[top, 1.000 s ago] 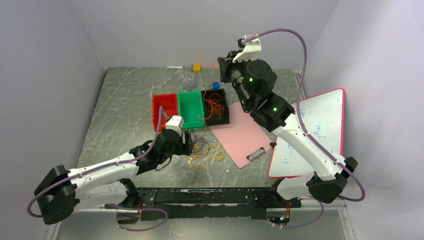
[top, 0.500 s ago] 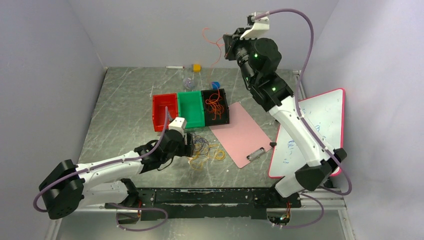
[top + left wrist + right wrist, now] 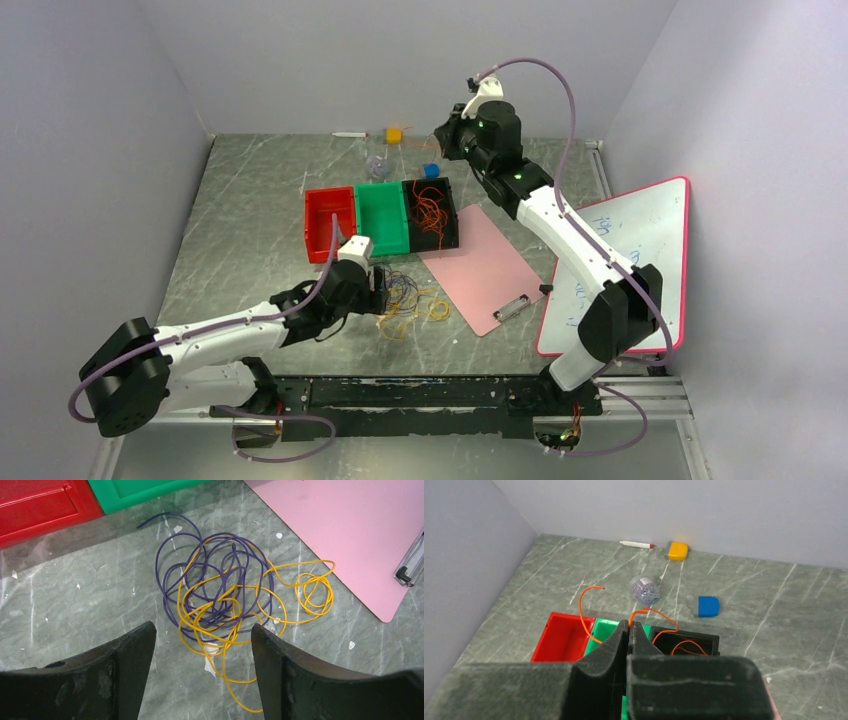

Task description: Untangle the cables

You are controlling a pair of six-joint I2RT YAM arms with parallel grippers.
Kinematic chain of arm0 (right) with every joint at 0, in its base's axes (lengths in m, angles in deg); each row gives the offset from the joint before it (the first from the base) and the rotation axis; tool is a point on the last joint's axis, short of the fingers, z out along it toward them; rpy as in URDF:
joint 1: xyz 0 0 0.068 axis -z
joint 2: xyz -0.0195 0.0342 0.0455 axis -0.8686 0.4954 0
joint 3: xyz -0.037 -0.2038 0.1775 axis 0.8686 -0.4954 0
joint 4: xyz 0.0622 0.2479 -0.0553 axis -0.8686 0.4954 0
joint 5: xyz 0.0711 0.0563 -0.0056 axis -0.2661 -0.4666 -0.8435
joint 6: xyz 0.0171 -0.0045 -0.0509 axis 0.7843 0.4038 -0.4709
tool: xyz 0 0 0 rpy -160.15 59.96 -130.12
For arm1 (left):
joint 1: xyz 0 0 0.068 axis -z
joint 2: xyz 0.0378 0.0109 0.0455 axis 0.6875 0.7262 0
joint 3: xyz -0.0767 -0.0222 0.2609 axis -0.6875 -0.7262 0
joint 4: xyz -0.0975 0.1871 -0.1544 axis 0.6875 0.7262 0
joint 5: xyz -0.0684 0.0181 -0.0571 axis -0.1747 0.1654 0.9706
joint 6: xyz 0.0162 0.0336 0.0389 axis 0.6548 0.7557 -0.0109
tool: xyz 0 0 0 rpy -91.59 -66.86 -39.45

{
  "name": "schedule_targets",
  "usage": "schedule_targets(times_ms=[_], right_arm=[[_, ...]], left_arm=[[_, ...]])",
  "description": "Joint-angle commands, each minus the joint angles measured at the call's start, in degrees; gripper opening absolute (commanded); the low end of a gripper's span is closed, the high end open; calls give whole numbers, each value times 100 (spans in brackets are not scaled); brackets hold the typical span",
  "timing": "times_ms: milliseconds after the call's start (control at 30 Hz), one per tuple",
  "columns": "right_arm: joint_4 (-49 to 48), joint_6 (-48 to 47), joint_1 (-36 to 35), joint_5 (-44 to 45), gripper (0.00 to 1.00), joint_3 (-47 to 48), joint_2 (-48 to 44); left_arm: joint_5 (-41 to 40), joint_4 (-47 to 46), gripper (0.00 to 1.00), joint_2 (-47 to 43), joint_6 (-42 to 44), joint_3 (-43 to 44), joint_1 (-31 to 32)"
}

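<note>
A tangle of dark purple and yellow cables (image 3: 220, 595) lies on the table (image 3: 250, 200) in front of the bins. My left gripper (image 3: 203, 630) hovers open just short of the tangle (image 3: 405, 298), nothing between its fingers. My right gripper (image 3: 629, 624) is up over the bins, shut on a thin orange cable (image 3: 644, 609). One end of that cable curls out over the red bin (image 3: 559, 640). The other end drops into the black bin (image 3: 684, 636), where more orange cables (image 3: 430, 212) lie.
Red (image 3: 312, 225), green (image 3: 362, 222) and black (image 3: 455, 215) bins stand in a row mid-table. A pink clipboard (image 3: 485, 270) and a red-edged whiteboard (image 3: 625, 265) lie to the right. A yellow block (image 3: 394, 134), a blue block (image 3: 431, 170), a clear jar (image 3: 376, 166) and a marker (image 3: 348, 133) sit at the back.
The right gripper rose high with the orange cable dangling, then came back down over the bins. The left arm shifted only slightly and stays open by the tangle.
</note>
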State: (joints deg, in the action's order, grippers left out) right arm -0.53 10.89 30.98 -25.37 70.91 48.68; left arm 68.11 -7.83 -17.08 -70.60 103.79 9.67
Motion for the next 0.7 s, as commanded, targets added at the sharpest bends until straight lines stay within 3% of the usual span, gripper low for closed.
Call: schedule_targets(times_ms=[0, 333, 667], right_arm=[[-203, 47, 67, -250, 0, -65, -60], [-34, -70, 72, -412, 0, -750, 55], [178, -270, 58, 176, 0, -1299, 9]], left_arm=[[72, -199, 74, 117, -36, -34, -1], [135, -208, 73, 242, -54, 2, 0], [210, -226, 72, 457, 27, 123, -1]])
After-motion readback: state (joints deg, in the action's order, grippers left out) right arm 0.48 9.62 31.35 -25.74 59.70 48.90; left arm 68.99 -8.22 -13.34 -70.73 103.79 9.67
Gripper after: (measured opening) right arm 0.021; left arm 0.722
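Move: The black box the orange cable goes into lies about 30 cm below the right hand and almost straight under it, perhaps 1 cm back; the green box is some 11 cm to the left, 2 cm back, and the blue block about 8 cm ahead, 1 cm left, both down at table level. From the left hand, the purple-and-yellow tangle lies about 2 cm ahead, 5 cm right and 8 cm below; the green box is some 17 cm straight ahead. The orange cable, still pinched in the shut right fingers, is let down towards the black box: the right hand sinks about 10 cm, slowly at first and then faster, easing slightly back while the wrist tips some 10 degrees further down. The left hand, fingers kept wide open, creeps down about 2 cm towards the purple-and-yellow tangle. ##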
